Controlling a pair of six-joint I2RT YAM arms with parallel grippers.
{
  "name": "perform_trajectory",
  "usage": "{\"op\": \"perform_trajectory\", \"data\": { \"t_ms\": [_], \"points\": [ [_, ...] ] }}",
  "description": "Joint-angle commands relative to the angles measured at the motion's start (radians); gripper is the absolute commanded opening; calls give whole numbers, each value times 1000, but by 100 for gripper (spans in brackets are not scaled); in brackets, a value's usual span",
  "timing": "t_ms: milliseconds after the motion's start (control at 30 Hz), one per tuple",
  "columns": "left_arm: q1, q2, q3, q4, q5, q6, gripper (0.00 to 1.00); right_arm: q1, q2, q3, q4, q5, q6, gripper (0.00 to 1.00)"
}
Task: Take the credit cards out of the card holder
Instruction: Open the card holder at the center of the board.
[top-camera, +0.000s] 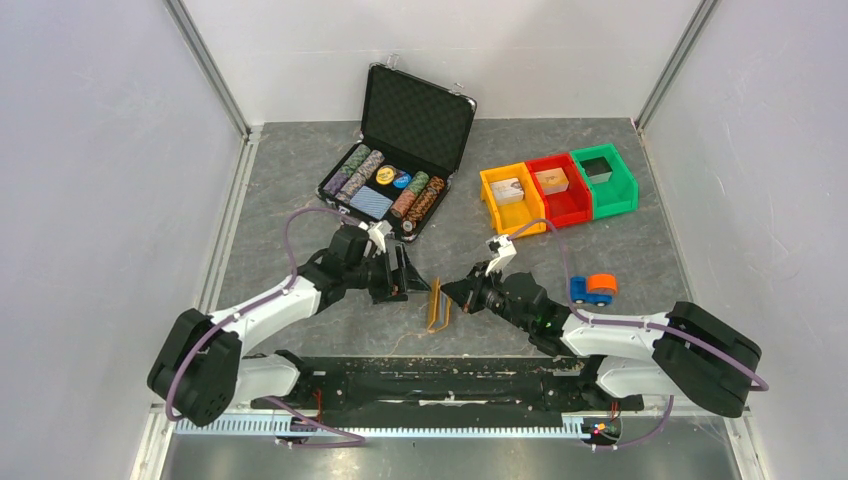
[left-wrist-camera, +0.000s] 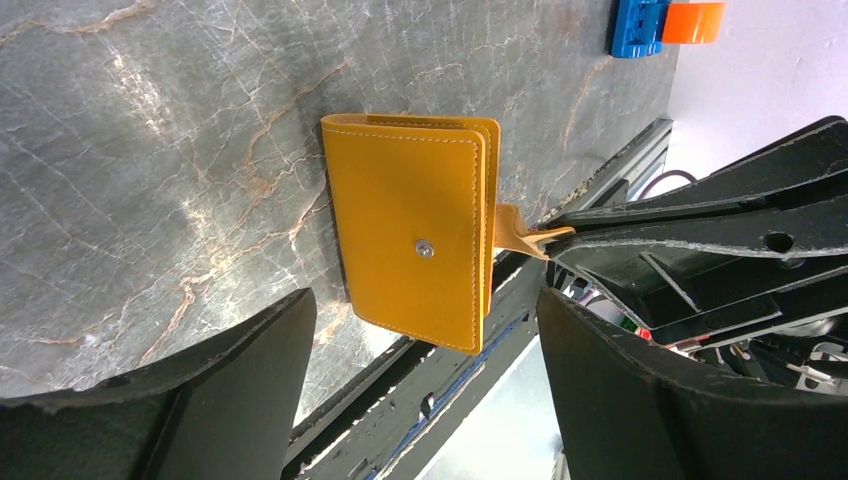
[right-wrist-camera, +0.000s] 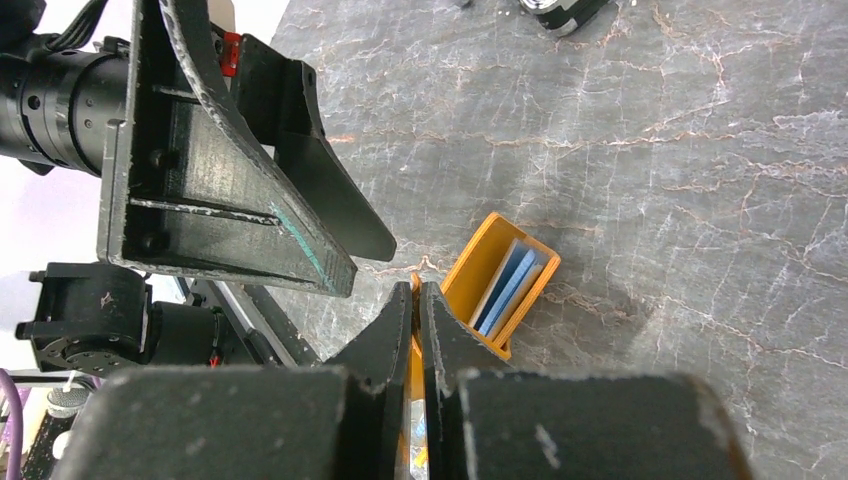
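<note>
The orange card holder (top-camera: 437, 305) is held up off the table between my two grippers. In the right wrist view it (right-wrist-camera: 470, 268) gapes open, and the edges of a light blue credit card (right-wrist-camera: 512, 283) and a pale one (right-wrist-camera: 496, 278) show inside. My right gripper (right-wrist-camera: 416, 292) is shut on the holder's orange strap tab (left-wrist-camera: 520, 232); it also shows in the top view (top-camera: 449, 290). My left gripper (left-wrist-camera: 422, 302) is open and empty, its jaws spread wide just short of the holder's closed face (left-wrist-camera: 410, 235); in the top view it (top-camera: 410, 275) is left of the holder.
An open black chip case (top-camera: 405, 150) sits at the back. Orange (top-camera: 497, 205), red (top-camera: 575, 205) and green (top-camera: 618, 192) bins stand at the back right. A blue and orange toy car (top-camera: 592, 288) is behind my right arm. The black mounting rail (top-camera: 430, 375) runs along the near edge.
</note>
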Motion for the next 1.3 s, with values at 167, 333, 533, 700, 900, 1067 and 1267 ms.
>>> {"op": "perform_trajectory", "data": {
  "t_ms": [167,333,533,700,900,1067,1267],
  "points": [
    [-2,49,23,49,39,0,86,-1,-18,33,15,-11,35,0],
    [-2,42,10,52,35,16,84,-2,-6,42,21,-7,45,0],
    [-2,65,-14,82,108,30,84,-3,-2,57,-10,28,53,0],
    [-2,50,-15,82,105,36,85,-2,2,73,-22,22,49,0],
    [-10,93,-10,83,106,30,83,-3,2,71,-22,20,54,0],
    [-16,111,-14,70,66,31,74,-2,-4,60,-21,19,57,0],
    [-17,118,-21,62,29,28,58,-9,-11,27,-25,22,63,0]
  ]
}}
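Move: The card holder stands nearly shut, its snap-side cover facing the left hand. Its middle is about 4 cm to that hand's right, 3 cm back and 3 cm lower; the strap is some 5 cm to the right, level with the hand. The chip case lies about 20 cm ahead and 5 cm left, the yellow bin 19 cm ahead and 20 cm right. The right hand already grips the strap, the holder's middle some 3 cm back, 1 cm left and 4 cm below it. One left finger comes to the free edge of the snap-side cover, seemingly just inside it with the other finger outside, as the left hand sinks about 2.5 cm and draws back just over 1 cm. Its wide-open fingers start closing around the cover near the end. The right hand keeps its pinch on the strap almost in place, dipping slightly, then rising a little. ##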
